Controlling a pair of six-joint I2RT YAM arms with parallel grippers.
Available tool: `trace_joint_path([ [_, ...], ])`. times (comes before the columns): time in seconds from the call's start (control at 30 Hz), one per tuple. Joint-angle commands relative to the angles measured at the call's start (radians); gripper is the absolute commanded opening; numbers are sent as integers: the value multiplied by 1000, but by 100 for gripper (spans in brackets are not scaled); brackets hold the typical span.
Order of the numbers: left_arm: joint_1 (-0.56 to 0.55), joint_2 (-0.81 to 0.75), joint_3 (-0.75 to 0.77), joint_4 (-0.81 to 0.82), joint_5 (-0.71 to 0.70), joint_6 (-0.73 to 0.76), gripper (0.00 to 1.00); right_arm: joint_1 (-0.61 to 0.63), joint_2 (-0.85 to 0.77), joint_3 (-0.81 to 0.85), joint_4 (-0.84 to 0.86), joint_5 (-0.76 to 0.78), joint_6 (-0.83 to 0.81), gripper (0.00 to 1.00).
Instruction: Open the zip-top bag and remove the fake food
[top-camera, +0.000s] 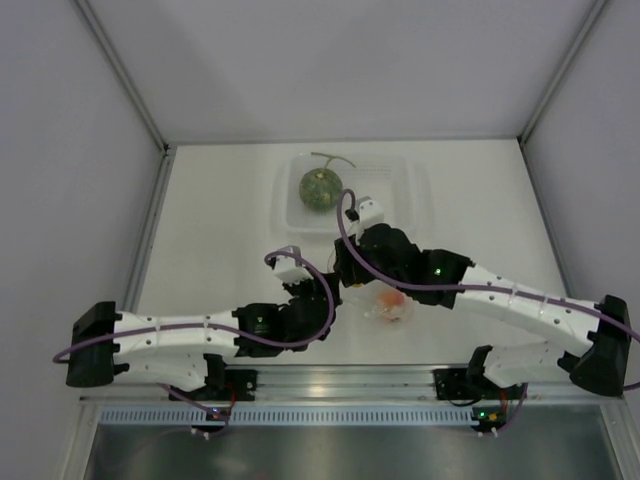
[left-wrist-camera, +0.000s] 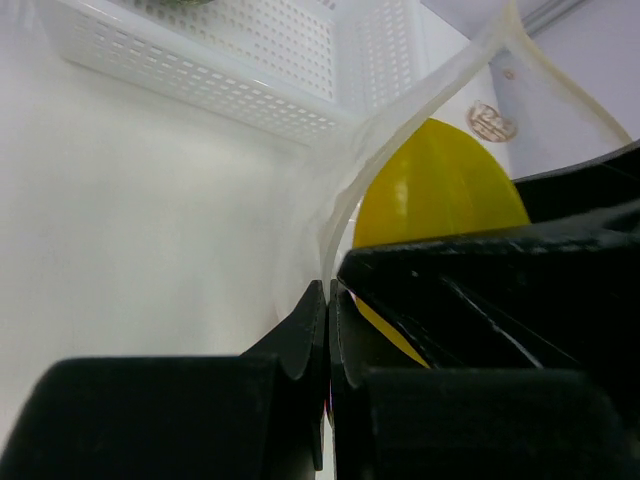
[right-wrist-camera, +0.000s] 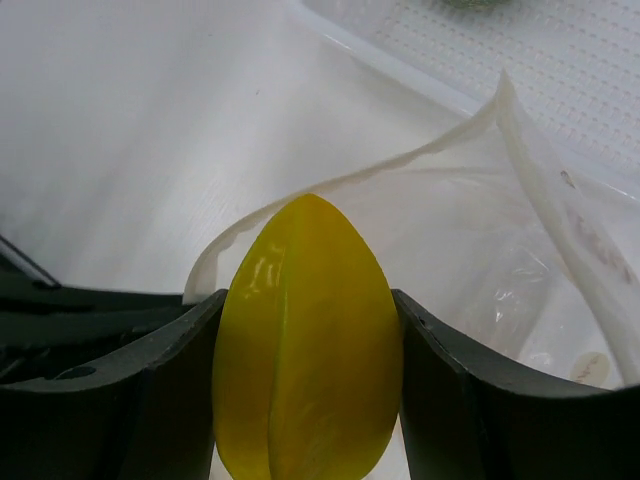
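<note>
The clear zip-top bag (top-camera: 385, 312) lies open on the table in front of the tub, with the orange-red fruit (top-camera: 392, 301) inside. My left gripper (left-wrist-camera: 328, 300) is shut on the bag's white rim (left-wrist-camera: 400, 110) and holds it up. My right gripper (right-wrist-camera: 307, 310) is shut on the yellow fruit (right-wrist-camera: 305, 340) at the bag's mouth (right-wrist-camera: 350, 180). The yellow fruit also shows in the left wrist view (left-wrist-camera: 440, 190), just right of the pinched rim. The green melon (top-camera: 320, 188) with its thin stem sits in the tub (top-camera: 285, 200). Both grippers meet near the table's middle (top-camera: 335, 285).
The rigid clear tub with its perforated floor (left-wrist-camera: 200, 70) stands just beyond the bag, and also shows in the right wrist view (right-wrist-camera: 480, 50). White walls enclose the table on the left, back and right. A metal rail runs along the near edge (top-camera: 340, 385).
</note>
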Motion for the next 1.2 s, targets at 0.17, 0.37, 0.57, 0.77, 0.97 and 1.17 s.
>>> trace_joint_path([
  [0.17, 1, -32, -5, -8, -31, -15, 0, 26, -249, -81, 156, -97, -38, 34],
  [0.37, 1, -17, -1, -8, -11, -29, 0, 21, -315, -103, 228, -100, 16, 34],
  [0.57, 1, -20, -10, -8, -13, -41, 0, -5, -378, -161, 418, -164, 217, 36],
  [0.77, 1, -47, -28, -8, -10, -49, 0, -19, -355, -23, 311, -16, 128, 35],
  [0.97, 1, -90, -56, -8, -5, -49, 0, -120, -253, 152, 161, 81, -27, 35],
  [1.17, 1, -159, -73, -8, 2, -34, 0, -434, -127, 197, 125, -95, -55, 34],
])
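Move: The right hand grips the yellow fruit in the bag's mouth. The white basket's middle lies about 31 cm straight ahead of it and 17 cm below. In the basket, the green melon sits some 28 cm ahead, 7 cm left and 14 cm below that hand; the orange fruit in the bag's bottom is about 2 cm back, 9 cm right and 13 cm below. From the left hand, pinching the bag's rim, the basket lies roughly 33 cm ahead, 1 cm right and 16 cm below. Keeping its grip on the yellow fruit, the right hand pulls it up and clear of the bag's mouth, rising about 12 cm and drawing slightly back while its left side rolls up some 30 degrees. It then swings forward and right, still climbing at first, its fingers lifting and turning clockwise, and closes in over the table on the basket. The left hand keeps the rim pinched and eases a little left. ##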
